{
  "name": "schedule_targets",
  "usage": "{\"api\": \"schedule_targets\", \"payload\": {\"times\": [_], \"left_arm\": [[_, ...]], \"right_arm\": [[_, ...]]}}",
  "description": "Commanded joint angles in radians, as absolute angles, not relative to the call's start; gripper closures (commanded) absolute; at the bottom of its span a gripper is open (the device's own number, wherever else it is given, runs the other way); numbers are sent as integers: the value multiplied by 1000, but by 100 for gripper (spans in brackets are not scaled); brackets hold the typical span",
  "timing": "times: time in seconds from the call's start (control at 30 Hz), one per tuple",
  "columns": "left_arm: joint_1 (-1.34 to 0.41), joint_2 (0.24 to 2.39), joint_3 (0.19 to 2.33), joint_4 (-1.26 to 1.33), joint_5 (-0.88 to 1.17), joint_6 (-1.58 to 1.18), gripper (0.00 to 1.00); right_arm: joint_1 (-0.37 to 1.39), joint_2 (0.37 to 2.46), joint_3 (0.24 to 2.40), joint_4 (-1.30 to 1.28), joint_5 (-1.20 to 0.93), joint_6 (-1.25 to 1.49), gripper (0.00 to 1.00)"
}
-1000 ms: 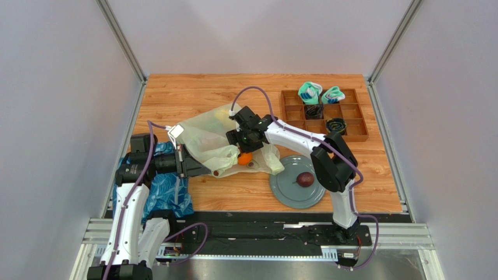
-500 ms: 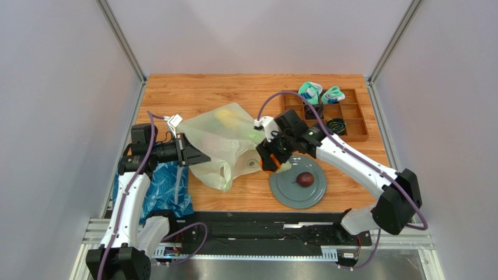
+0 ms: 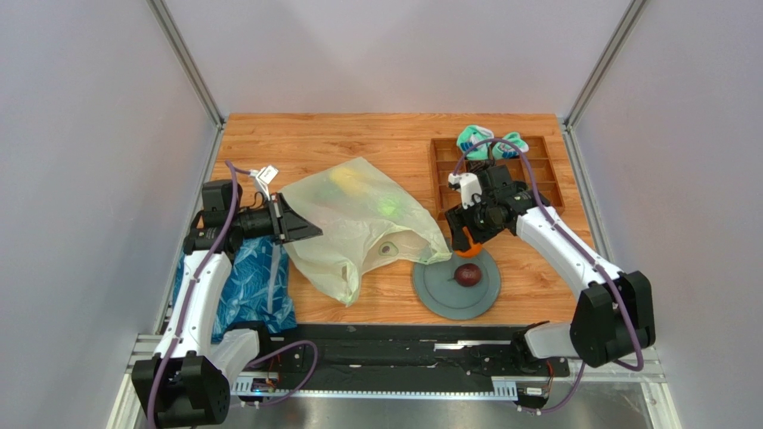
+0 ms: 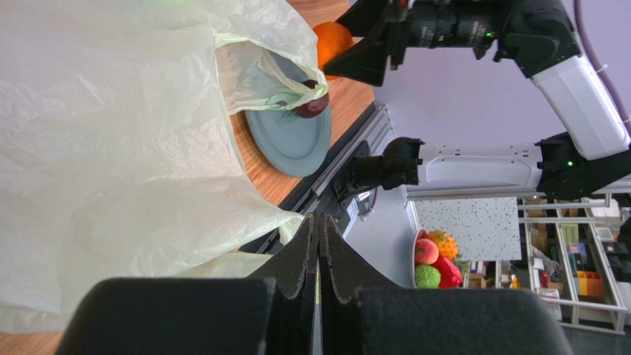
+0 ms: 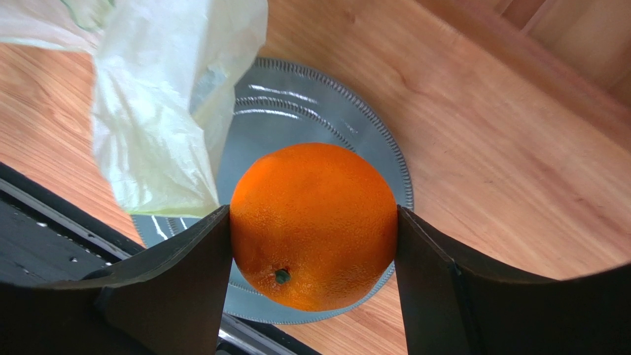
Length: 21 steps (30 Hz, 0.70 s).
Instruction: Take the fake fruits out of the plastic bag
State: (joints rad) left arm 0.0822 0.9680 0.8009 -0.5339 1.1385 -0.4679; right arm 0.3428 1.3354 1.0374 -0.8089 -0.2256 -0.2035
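The pale yellow-green plastic bag (image 3: 358, 223) lies mid-table with its mouth toward the grey plate (image 3: 443, 299). My left gripper (image 3: 309, 232) is shut and empty above the bag's left edge; the left wrist view shows the film (image 4: 111, 148) running beneath the closed gripper (image 4: 318, 222). My right gripper (image 3: 470, 243) is shut on an orange (image 5: 315, 222) just above the plate's (image 5: 296, 103) far rim, beside the bag's (image 5: 163, 96) handle. A dark brown-purple fruit (image 3: 467, 273) rests on the plate. Yellow (image 3: 345, 179) and green (image 3: 387, 206) fruits show through the bag.
A blue leaf-patterned bag (image 3: 251, 290) lies under the left arm at the table's left front. A wooden compartment tray (image 3: 537, 201) stands at the back right with rolled teal-and-white socks (image 3: 475, 138) in it. Grey walls enclose the table's sides and back.
My right gripper has carried the orange out of the bag's mouth and rightward to above the plate. The left gripper has drawn slightly back and up.
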Motion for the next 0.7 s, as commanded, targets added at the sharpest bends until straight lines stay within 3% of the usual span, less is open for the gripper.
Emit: {"api": "schedule_targets", "payload": {"times": [0.0, 0.07, 0.13, 0.27, 0.3, 0.4, 0.67], "left_arm": [[89, 966, 859, -520, 1144, -477, 93], [91, 953, 865, -543, 1125, -477, 76], [91, 933, 874, -567, 1112, -471, 53], [89, 899, 874, -711, 1126, -340, 50], [86, 899, 873, -738, 1124, -309, 48], [28, 899, 877, -836, 1080, -186, 39], [-195, 862, 824, -813, 1037, -209, 35]], "right_arm": [[339, 1399, 994, -716, -210, -238, 50], [336, 1422, 988, -701, -196, -244, 47], [330, 1453, 988, -704, -198, -255, 44], [328, 1482, 977, -712, -198, -265, 36], [328, 1483, 977, -715, -189, -262, 24], [322, 1479, 1009, -736, -187, -250, 9], [313, 1468, 1287, -838, -314, -207, 4]]}}
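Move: Held in the right fingers, the orange hangs over the far part of the grey plate, whose middle lies about 6 cm back from that hand, 2 cm left and 9 cm below. The dark red fruit sits some 5 cm back and 8 cm down; the wooden tray is about 20 cm ahead and 8 cm right. The plastic bag's middle is roughly 10 cm ahead of the left hand, 11 cm right and 18 cm below; the blue packet lies about 18 cm left, 2 cm back. The orange is lowered about 5 cm, almost straight down, onto the plate beside the dark red fruit; the right fingers open wider to let it go, then the hand lifts off up and a little forward. The plastic bag's edge is let go too: the left fingers spread wide, then that hand draws back about 6 cm and somewhat right, turning roughly 10 degrees clockwise. ##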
